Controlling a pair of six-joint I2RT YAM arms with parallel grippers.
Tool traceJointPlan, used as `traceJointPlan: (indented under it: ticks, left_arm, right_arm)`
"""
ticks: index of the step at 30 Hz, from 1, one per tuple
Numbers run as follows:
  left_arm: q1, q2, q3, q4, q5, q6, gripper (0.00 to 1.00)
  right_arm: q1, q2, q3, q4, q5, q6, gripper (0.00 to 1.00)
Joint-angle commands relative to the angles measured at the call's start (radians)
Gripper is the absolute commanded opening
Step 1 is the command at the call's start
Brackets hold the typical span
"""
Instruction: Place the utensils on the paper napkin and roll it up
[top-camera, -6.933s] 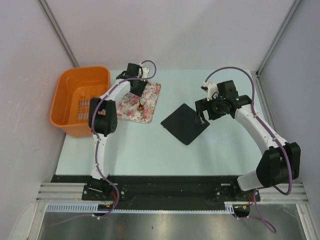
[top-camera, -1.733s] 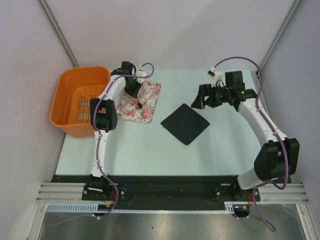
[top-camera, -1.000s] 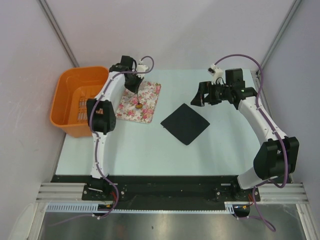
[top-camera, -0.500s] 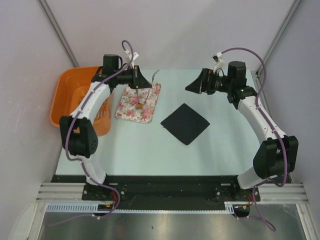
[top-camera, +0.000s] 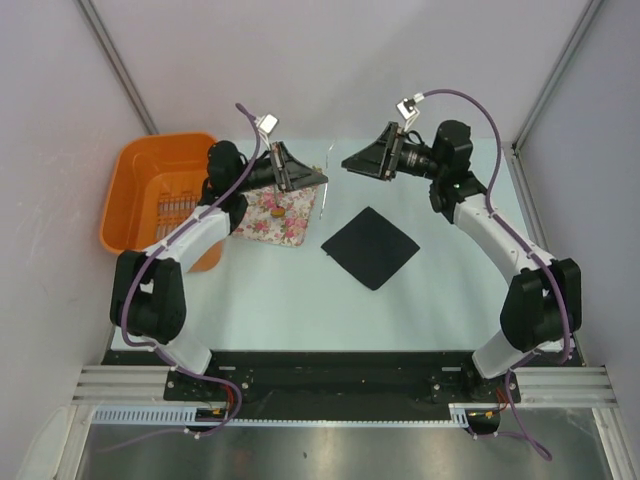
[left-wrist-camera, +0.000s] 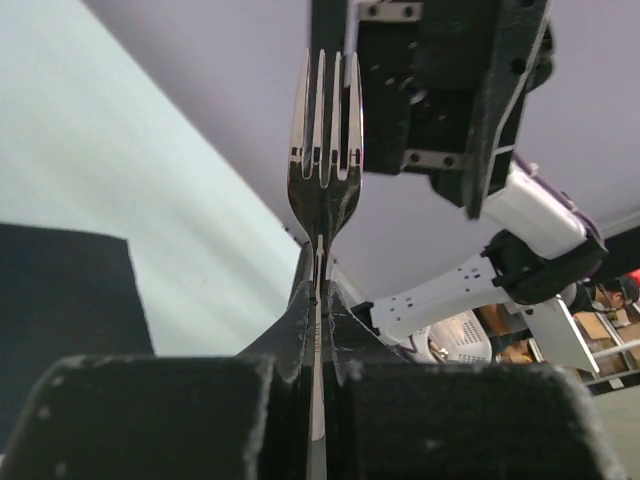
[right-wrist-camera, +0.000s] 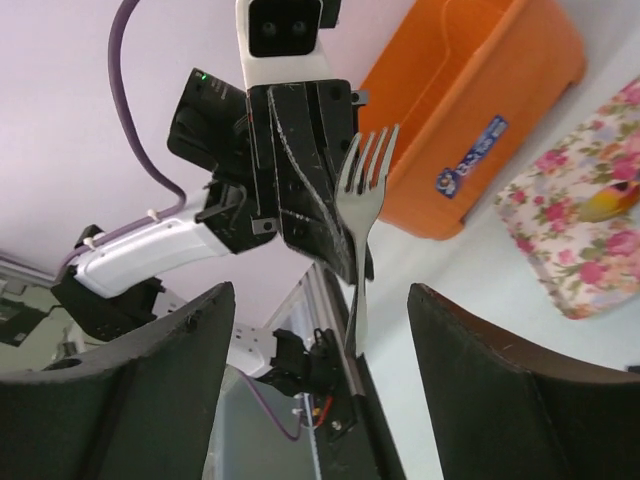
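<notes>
My left gripper (top-camera: 303, 178) is raised above the table and shut on the handle of a silver fork (left-wrist-camera: 322, 150), tines pointing away from it. Facing it, my right gripper (top-camera: 352, 163) is open, its fingers (right-wrist-camera: 170, 380) wide apart just short of the fork (right-wrist-camera: 362, 200). A gold-headed spoon (top-camera: 277, 210) lies on the floral cloth (top-camera: 290, 228). The paper napkin (top-camera: 370, 247), a black square turned like a diamond, lies flat mid-table with nothing on it; its corner (left-wrist-camera: 60, 320) shows in the left wrist view.
An orange basket (top-camera: 160, 195) stands at the table's left edge, behind the left arm. The floral cloth (right-wrist-camera: 590, 230) lies between the basket and the napkin. Both grippers meet in the air above the cloth's right end.
The left arm lifted the fork off the floral cloth and swung it rightward. The right arm rose and turned left to face it, its jaws narrowing slightly.
</notes>
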Motion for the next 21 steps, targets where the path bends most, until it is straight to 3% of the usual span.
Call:
traceJointPlan:
  ticks: [1, 10, 16, 21]
  left_arm:
    - [-0.018, -0.051, -0.037, 0.348, -0.006, -0.224, 0.0]
    - [-0.025, -0.052, -0.083, 0.392, -0.017, -0.263, 0.0]
    - [-0.032, -0.046, -0.085, 0.403, -0.017, -0.276, 0.0]
    - [-0.04, -0.043, -0.083, 0.418, -0.017, -0.298, 0.0]
  right_arm:
    - [0.041, 0.025, -0.015, 0.142, -0.021, 0.095, 0.73]
    - [0.049, 0.056, -0.03, 0.227, 0.007, 0.15, 0.58]
    - [0.067, 0.071, -0.038, 0.32, -0.016, 0.196, 0.54]
    - [0.082, 0.083, -0.016, 0.27, -0.007, 0.161, 0.53]
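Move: The fork, held in the left fingers, stands about 5 cm to the right hand's left, roughly 2 cm back and 3 cm lower. From the right hand, the black square is some 5 cm left, 1 cm back and 33 cm below; the flowered napkin is about 13 cm ahead and 19 cm left, equally low. The right gripper is about 5 cm right of the left hand, 2 cm ahead, 3 cm higher. Right hand slides about 3 cm left towards the fork, jaws narrowing; left hand carries it 3 cm up and back. ##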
